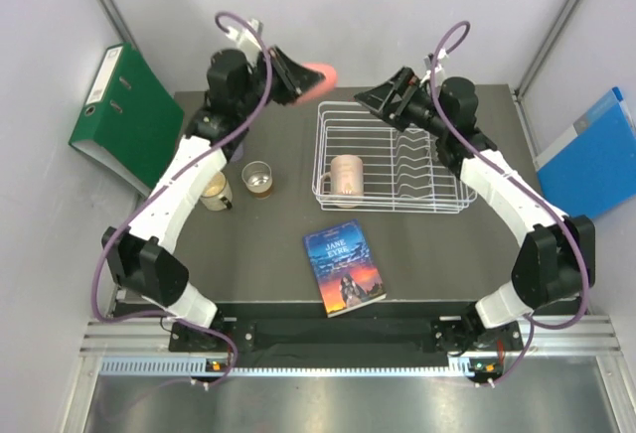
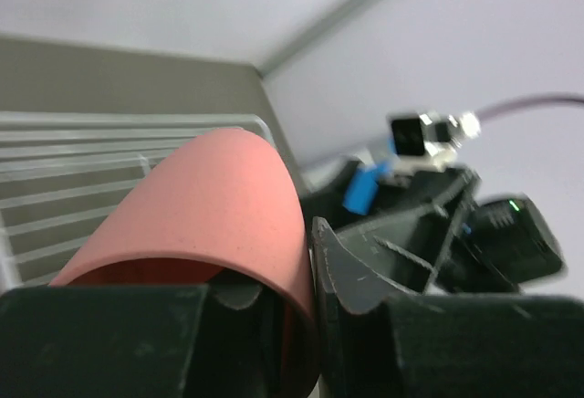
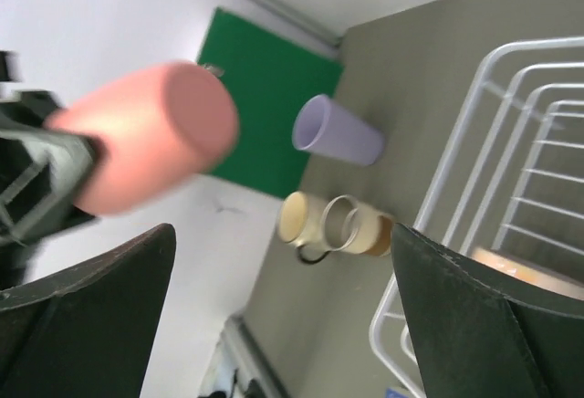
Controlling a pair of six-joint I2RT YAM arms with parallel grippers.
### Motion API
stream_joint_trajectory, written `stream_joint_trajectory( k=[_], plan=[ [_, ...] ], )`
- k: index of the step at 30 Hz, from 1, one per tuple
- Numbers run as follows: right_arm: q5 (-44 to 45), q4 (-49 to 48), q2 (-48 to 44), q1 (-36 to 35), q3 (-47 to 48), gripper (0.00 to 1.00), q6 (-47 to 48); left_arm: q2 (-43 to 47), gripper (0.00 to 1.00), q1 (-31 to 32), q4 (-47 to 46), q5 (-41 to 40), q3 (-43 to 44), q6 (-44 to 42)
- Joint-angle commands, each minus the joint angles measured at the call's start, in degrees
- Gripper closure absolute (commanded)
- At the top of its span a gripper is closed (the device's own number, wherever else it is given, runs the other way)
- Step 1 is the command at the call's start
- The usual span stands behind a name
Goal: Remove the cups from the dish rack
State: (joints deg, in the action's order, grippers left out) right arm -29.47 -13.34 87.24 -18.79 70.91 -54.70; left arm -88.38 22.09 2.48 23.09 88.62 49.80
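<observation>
My left gripper [image 1: 301, 77] is shut on the rim wall of the salmon-pink cup [image 1: 320, 74], held in the air left of the dish rack's [image 1: 437, 115] far corner. In the left wrist view one finger sits inside the cup [image 2: 219, 206] and the other [image 2: 351, 261] presses its outside. My right gripper [image 1: 383, 95] hangs open and empty over the rack's far side, facing the pink cup [image 3: 151, 142]. A pale peach mug [image 1: 346, 175] stands in the rack. On the table lie the lilac tumbler [image 3: 338, 131], a beige mug [image 1: 214, 193] and a clear glass cup [image 1: 258, 179].
A paperback book [image 1: 344, 266] lies in front of the rack. A green binder [image 1: 124, 115] leans at the far left and a blue folder [image 1: 596, 150] at the right. Walls close in the table's far side.
</observation>
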Motion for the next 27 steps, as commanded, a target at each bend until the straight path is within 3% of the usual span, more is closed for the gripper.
stream_joint_trajectory(
  k=[1, 5, 15, 20, 27],
  plan=[
    [11.61, 17.00, -2.25, 0.07, 5.97, 0.00, 9.78, -6.25, 1.00, -2.22, 21.57, -11.72, 11.91, -12.53],
    [18.04, 27.38, -0.50, -0.02, 12.05, 0.00, 16.27, -14.79, 1.00, -2.66, 39.48, -25.26, 23.41, -17.36],
    [21.56, 29.60, -1.55, -0.11, 11.53, 0.01, 18.57, -31.93, 1.00, -2.40, 54.47, -45.04, 36.71, -21.41],
    [21.65, 29.87, -1.02, -0.37, 12.05, 0.01, 19.19, -36.77, 1.00, -3.10, 55.17, -47.17, 40.21, -21.41],
    [21.74, 29.96, 0.30, -0.81, 11.70, 0.01, 19.54, -44.41, 1.00, -6.00, 55.53, -43.22, 45.59, -20.27]
  ],
)
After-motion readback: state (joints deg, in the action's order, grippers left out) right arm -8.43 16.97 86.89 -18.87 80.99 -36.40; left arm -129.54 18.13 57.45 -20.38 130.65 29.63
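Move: My left hand already holds the pink cup high up; the free table spot for it lies about 15 cm ahead, 16 cm left and 35 cm below. From that hand, the purple cup stands some 16 cm ahead and 27 cm left, the glass cup 2 cm ahead and 15 cm left, the cream mug 2 cm back and 26 cm left. From my empty right hand, the patterned mug in the rack is roughly 1 cm ahead, 5 cm left and 25 cm below. With the pink cup still gripped, I swing my left hand forward and left, then plunge it about 25 cm towards the table beside the purple cup, rolling the fingers from level to steeply down and levelling off at the end. My right hand, wide open and empty, draws some 6 cm right and sinks a little, tipping its fingers down over the rack. ##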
